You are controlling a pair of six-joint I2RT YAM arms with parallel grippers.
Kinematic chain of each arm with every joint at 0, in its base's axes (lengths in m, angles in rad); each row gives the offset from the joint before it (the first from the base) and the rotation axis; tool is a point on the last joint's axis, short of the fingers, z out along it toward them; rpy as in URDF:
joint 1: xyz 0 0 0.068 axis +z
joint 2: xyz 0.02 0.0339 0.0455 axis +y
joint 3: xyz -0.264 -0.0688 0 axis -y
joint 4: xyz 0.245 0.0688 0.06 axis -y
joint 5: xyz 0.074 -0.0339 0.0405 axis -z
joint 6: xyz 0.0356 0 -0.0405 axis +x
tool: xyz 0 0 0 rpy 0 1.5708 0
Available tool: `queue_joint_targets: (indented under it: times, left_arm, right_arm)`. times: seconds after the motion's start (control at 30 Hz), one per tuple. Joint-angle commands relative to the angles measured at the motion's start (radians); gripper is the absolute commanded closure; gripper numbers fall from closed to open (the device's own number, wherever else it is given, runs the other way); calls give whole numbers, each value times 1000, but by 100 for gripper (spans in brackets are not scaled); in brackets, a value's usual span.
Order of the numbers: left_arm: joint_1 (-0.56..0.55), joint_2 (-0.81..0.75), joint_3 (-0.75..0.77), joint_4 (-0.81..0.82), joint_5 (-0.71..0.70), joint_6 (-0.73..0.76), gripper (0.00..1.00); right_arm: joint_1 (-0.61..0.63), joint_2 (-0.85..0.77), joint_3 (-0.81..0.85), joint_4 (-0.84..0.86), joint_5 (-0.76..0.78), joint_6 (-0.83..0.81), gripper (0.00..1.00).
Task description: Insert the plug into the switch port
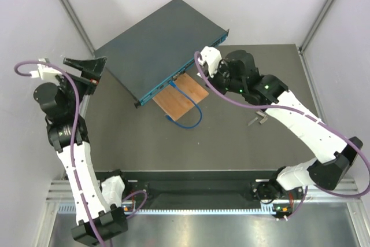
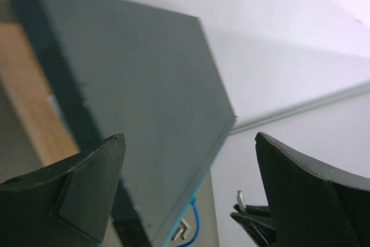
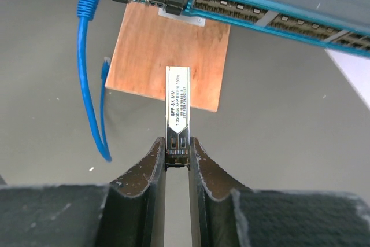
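Note:
The switch (image 1: 156, 44) is a dark blue-teal box lying slantwise at the back, its lighter teal port face (image 3: 277, 18) turned toward the table. My right gripper (image 3: 177, 148) is shut on the plug (image 3: 177, 105), a slim silver labelled module, by its rear end. The plug points at the port face and stops a short way in front of it, above the wooden board (image 3: 167, 56). My left gripper (image 1: 98, 70) stands wide open at the switch's left corner, its fingers (image 2: 87, 189) holding nothing, and the switch (image 2: 139, 114) fills the view beyond them.
A blue cable (image 3: 87, 85) is plugged into a port left of the middle of the face and loops over the table (image 1: 191, 117). A small metal piece (image 1: 261, 120) lies on the dark mat under the right arm. Frame posts and white walls surround the table.

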Motion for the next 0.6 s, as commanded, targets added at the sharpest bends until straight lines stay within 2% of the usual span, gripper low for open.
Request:
queue_joint_targets:
  times: [0.0, 0.2, 0.4, 0.57]
  left_arm:
    - [38, 14, -63, -140, -69, -9, 1]
    - [46, 40, -222, 28, 24, -68, 1]
    - [47, 85, -356, 260, 116, -169, 1]
    - [47, 120, -405, 473, 155, -255, 1]
  right_arm:
    - [-4, 20, 50, 15, 26, 87, 100]
    - [3, 29, 9, 61, 132, 152, 100]
    - [16, 46, 10, 65, 141, 196, 100]
    - [25, 75, 29, 56, 127, 230, 100]
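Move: The plug is already in the right hand's fingers. The first empty switch port lies about 6 cm ahead of that hand, 4 cm left and 7 cm below; at that height, the black modules sit about 4 cm ahead and 6 left, and the blue cable's plug 1 ahead and 9 left. The open left hand has the switch's left side about 5 cm ahead, 1 right and 14 below, its front left corner 5 back, 9 right and equally low. Dropping fast, some 15 cm, and easing forward nearly 4 cm, the left hand goes down to the switch's left side, fingers staying wide open as they tip down 15 to 20 degrees and its left side rolls lower. The right hand keeps its pinch on the plug and creeps about 2 cm down and forward towards the port, turning 10 degrees clockwise to square up with the switch front. ##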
